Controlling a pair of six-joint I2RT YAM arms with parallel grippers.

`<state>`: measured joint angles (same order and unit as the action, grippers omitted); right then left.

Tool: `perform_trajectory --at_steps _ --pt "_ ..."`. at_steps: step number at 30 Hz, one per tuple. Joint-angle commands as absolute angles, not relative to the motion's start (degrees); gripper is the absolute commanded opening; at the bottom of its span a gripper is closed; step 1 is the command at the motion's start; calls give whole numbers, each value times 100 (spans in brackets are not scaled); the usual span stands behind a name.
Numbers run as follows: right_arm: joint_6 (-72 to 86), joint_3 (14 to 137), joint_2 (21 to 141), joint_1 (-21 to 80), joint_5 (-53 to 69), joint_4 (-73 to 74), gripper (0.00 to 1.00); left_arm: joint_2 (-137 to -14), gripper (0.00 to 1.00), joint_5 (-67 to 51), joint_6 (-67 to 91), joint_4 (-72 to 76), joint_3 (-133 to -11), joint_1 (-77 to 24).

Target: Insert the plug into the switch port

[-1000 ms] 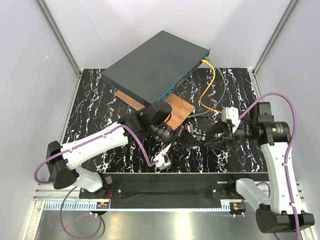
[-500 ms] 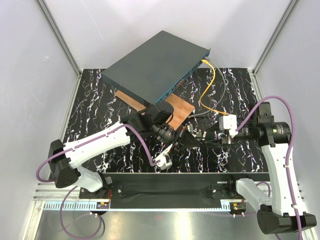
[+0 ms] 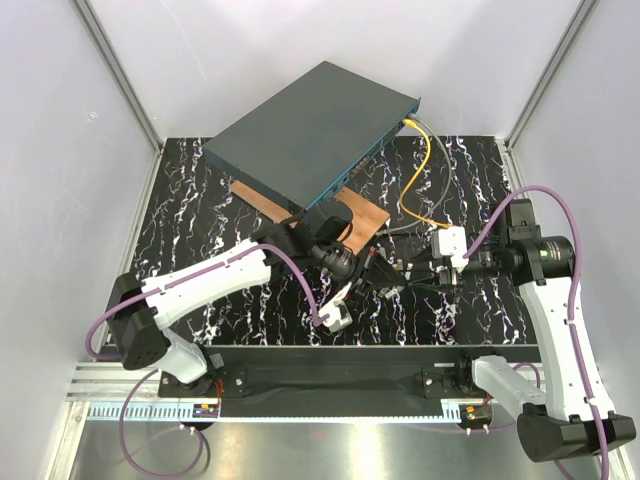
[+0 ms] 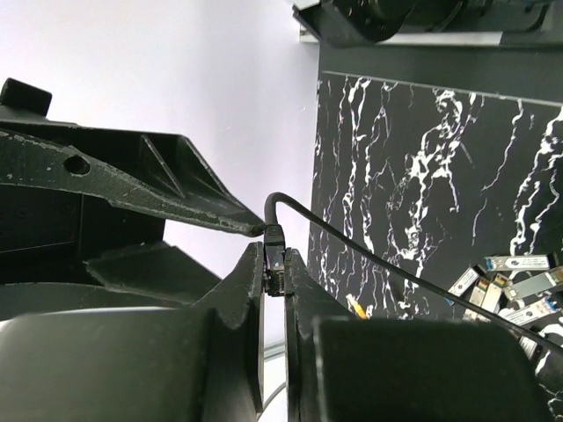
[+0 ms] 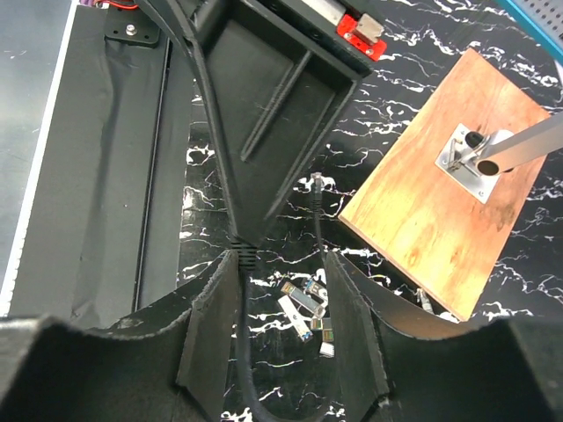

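Observation:
The switch (image 3: 300,130) lies at the back, its teal front face with the row of ports (image 3: 348,177) turned toward the arms. An orange cable (image 3: 418,170) loops from the switch's right end down to the table. The plug (image 4: 356,305) shows as a small yellowish tip on the table, near the grey modules. My left gripper (image 4: 275,264) is shut on the small black connector (image 4: 274,239) of a black cable, held above the table. My right gripper (image 5: 281,264) faces it, open, with that black cable (image 5: 242,352) running along its left finger. In the top view the left gripper (image 3: 380,275) and the right gripper (image 3: 412,283) meet.
A wooden board (image 3: 360,222) with a metal post bracket (image 5: 471,158) lies in front of the switch. Several grey metal modules (image 5: 308,312) are scattered on the marbled table below the grippers. White walls close in the back and sides.
The left gripper has moved only slightly with the black connector. The right gripper has moved left toward it and narrowed slightly, so the two now meet.

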<state>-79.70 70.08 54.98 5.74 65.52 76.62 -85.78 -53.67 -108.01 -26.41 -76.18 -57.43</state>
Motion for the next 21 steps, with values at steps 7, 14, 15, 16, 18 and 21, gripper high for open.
perform_trajectory --at_steps 7,14,15,16,18,21 --pt "-8007 7084 5687 677 6513 9378 46 -8613 0 -5520 -10960 -2057 -7875 -5687" --pt "-8060 6996 5642 721 6407 9369 41 -8631 0 -5511 -10898 -1951 -7884 -5643" --pt "-8051 7005 5651 729 6416 9360 40 -8631 0 -5511 -10907 -1934 -7884 -5643" --pt "-8051 7014 5660 729 6425 9369 39 -8622 0 -5519 -10907 -1934 -7892 -5643" --pt "-8059 7049 5643 738 6425 9360 36 -8631 0 -5537 -10907 -1916 -7893 -5643" --pt "-8059 7058 5643 747 6416 9369 28 -8631 0 -5537 -10890 -1890 -7910 -5643"
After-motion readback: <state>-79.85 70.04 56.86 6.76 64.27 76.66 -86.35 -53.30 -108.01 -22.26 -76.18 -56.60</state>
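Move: Just off the left hand's right side, the right gripper's open tips wait about 3 cm to its right, 1 cm ahead and 1 cm higher. The left fingers already hold the plug; from the right hand it lies some 3 cm left, 1 cm back and 1 cm below. The loose transceivers lie about 5 cm ahead of the right hand, 3 cm left and 24 cm down, the wooden board about 16 cm ahead and 16 cm left. Bringing the plug into the right gripper's mouth, the left hand keeps its pinch and eases forward about 1 cm, then rises about 1 cm with a slight drift right. The right hand sinks nearly 1 cm to straddle the cable boot behind the plug, its fingers closing from half open to about a third. ##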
